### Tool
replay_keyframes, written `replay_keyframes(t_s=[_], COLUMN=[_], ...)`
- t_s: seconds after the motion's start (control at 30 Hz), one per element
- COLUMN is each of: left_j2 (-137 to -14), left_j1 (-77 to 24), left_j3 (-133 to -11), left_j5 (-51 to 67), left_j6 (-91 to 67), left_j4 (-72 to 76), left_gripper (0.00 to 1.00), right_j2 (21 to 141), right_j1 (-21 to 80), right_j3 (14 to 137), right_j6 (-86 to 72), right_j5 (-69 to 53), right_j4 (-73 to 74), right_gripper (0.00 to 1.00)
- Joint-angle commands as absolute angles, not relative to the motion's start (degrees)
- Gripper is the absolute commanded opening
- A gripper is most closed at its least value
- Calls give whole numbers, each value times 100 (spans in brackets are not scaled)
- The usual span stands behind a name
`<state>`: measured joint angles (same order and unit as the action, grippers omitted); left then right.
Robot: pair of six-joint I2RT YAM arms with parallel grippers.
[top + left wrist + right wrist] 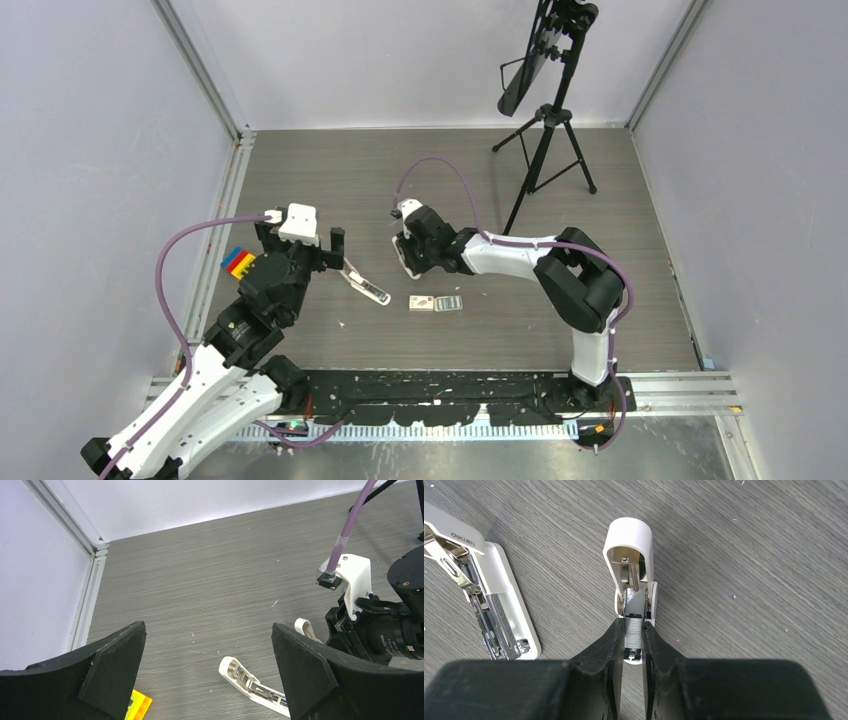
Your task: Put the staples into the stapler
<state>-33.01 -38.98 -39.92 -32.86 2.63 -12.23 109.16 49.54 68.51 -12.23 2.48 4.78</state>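
The stapler [367, 287], long, slim and white, lies open on the table with its silver channel [499, 630] facing up. My left gripper [207, 630] hovers open above and behind it, holding nothing. My right gripper [634, 627] is shut on a silvery strip of staples [633, 636]. That strip lies along the metal channel of a shorter white stapler [629, 535], whose cap is swung open. The small white staples box [421, 303] and its grey tray [450, 302] lie side by side in front of the right gripper [408, 252].
A yellow, blue and red block [238, 262] sits to the left of my left arm. A black tripod [545, 140] stands at the back right. Metal rails and grey walls border the table.
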Motion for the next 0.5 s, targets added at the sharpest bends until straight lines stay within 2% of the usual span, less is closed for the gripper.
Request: replay_keyframes(t_s=[0.0, 0.1, 0.27, 0.47], left_j2=[-3239, -3234, -3225, -3212], left_j1=[-3902, -3902, -3902, -3902], left_j3=[-3994, -3990, -3990, -3995], left_j5=[-3234, -3219, -3197, -3199], left_j6=[281, 273, 268, 255], left_j4=[-888, -888, -896, -901], left_gripper=[99, 99, 99, 99], right_j2=[10797, 10725, 10514, 10434], right_j1=[5024, 5019, 5027, 5014], right_j3=[7031, 7092, 7201, 7313], right_j6=[-1177, -1182, -1228, -1247], right_j5=[275, 249, 286, 712], right_j4=[703, 810, 861, 766], right_gripper=[23, 30, 47, 51])
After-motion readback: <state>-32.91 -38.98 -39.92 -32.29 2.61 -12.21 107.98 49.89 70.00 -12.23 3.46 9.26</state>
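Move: The right fingertips are already on the staple strip in the near end of the open stapler, whose middle lies about 2 cm ahead, 1 cm left and 1 cm below. The other stapler lies some 9 cm left and 3 cm back. The staple box is about 7 cm back and 2 cm right, the staple tray 7 cm back and 7 cm right. From the idle left hand, the open stapler is roughly 7 cm ahead, 14 cm right and 25 cm down. The right fingers let go of the staple strip in the stapler's channel, spreading from a narrow gap to about half open. Meanwhile the hand eases roughly 1 cm back towards its base, a little right and down, then turns upward and slightly forward, rising about 1.5 cm from its lowest point, with hardly any wrist turn. ##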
